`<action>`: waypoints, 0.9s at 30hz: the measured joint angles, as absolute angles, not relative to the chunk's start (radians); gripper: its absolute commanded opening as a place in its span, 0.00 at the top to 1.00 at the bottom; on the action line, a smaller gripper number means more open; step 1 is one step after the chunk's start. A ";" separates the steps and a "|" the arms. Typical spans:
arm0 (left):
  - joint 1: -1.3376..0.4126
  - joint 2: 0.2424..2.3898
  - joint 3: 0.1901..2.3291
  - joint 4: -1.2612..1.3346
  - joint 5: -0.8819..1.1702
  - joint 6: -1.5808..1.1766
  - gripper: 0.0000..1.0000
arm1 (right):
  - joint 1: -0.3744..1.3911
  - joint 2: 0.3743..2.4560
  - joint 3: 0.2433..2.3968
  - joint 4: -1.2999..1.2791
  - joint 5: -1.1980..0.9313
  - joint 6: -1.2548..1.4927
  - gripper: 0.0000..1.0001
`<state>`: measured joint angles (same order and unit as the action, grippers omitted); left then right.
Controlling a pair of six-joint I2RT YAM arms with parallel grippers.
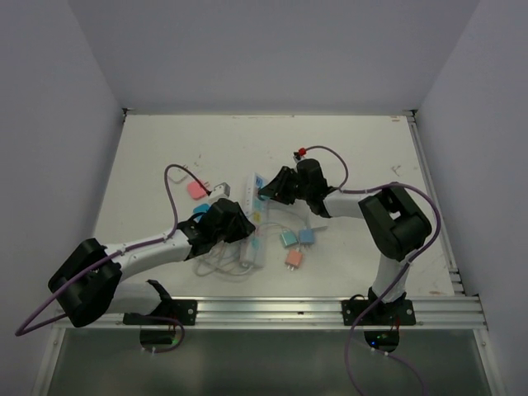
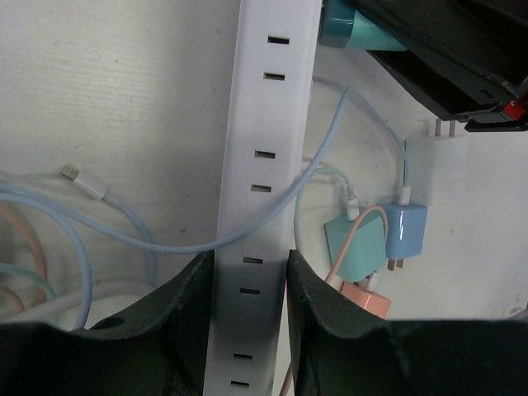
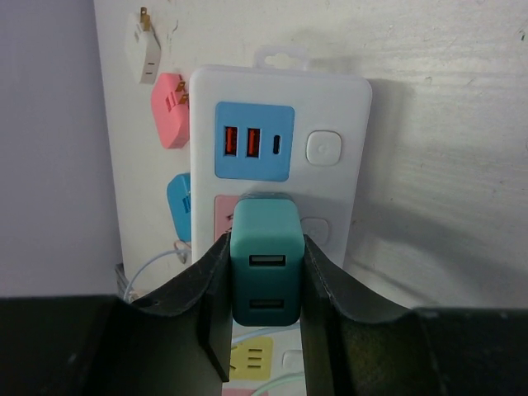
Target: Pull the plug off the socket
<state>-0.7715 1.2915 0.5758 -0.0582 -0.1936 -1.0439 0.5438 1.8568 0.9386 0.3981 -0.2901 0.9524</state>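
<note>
The socket (image 1: 257, 249) is a long white power strip lying lengthwise at the table's middle. My left gripper (image 1: 235, 224) is shut on its narrow side, the white body (image 2: 264, 165) pressed between both dark fingers (image 2: 186, 313). A teal plug (image 3: 264, 256) with two USB ports sits plugged into the pink outlet face, below the blue USB face of the socket (image 3: 330, 107). My right gripper (image 3: 264, 280) is shut on this plug, one finger flat on each side. In the left wrist view the teal plug (image 2: 355, 33) shows at the strip's far end under the right gripper (image 2: 445, 58).
Loose plug cubes lie right of the strip: teal (image 1: 287, 238), blue (image 1: 306, 237), salmon (image 1: 293, 259). Pink (image 1: 196, 190), white (image 1: 221, 189) and blue (image 1: 200, 210) ones lie left. Thin pastel cables (image 2: 124, 239) loop around the strip. A metal rail (image 1: 272, 309) runs along the near edge.
</note>
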 measured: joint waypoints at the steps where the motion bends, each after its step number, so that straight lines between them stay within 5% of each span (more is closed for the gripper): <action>1: -0.774 1.288 0.576 -0.065 -0.194 -1.057 1.00 | 0.541 1.854 0.928 0.411 -0.299 0.955 1.00; 27: -0.760 1.281 0.606 -0.192 -0.364 -1.247 1.00 | 0.451 1.677 0.849 0.311 -0.269 0.845 1.00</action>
<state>-0.7601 1.2808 0.6064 -0.1925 -0.3637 -1.2469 0.4511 1.6772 0.8486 0.3115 -0.2687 0.8448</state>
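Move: The right fingers already grip the teal plug, still at the strip's far end; the power strip's middle is about 8 cm back and 3 cm left of them. A loose teal plug lies 13 cm back and 6 cm right, a blue plug 12 cm back and 11 cm right, both some 4 cm lower. The left hand holds the strip, whose middle is 3 cm ahead and 1 cm right of it; the gripped plug is 12 cm ahead and 4 cm right of it. Right hand pulls the gripped plug about 5 cm right and up; left hand swings the held strip left. ##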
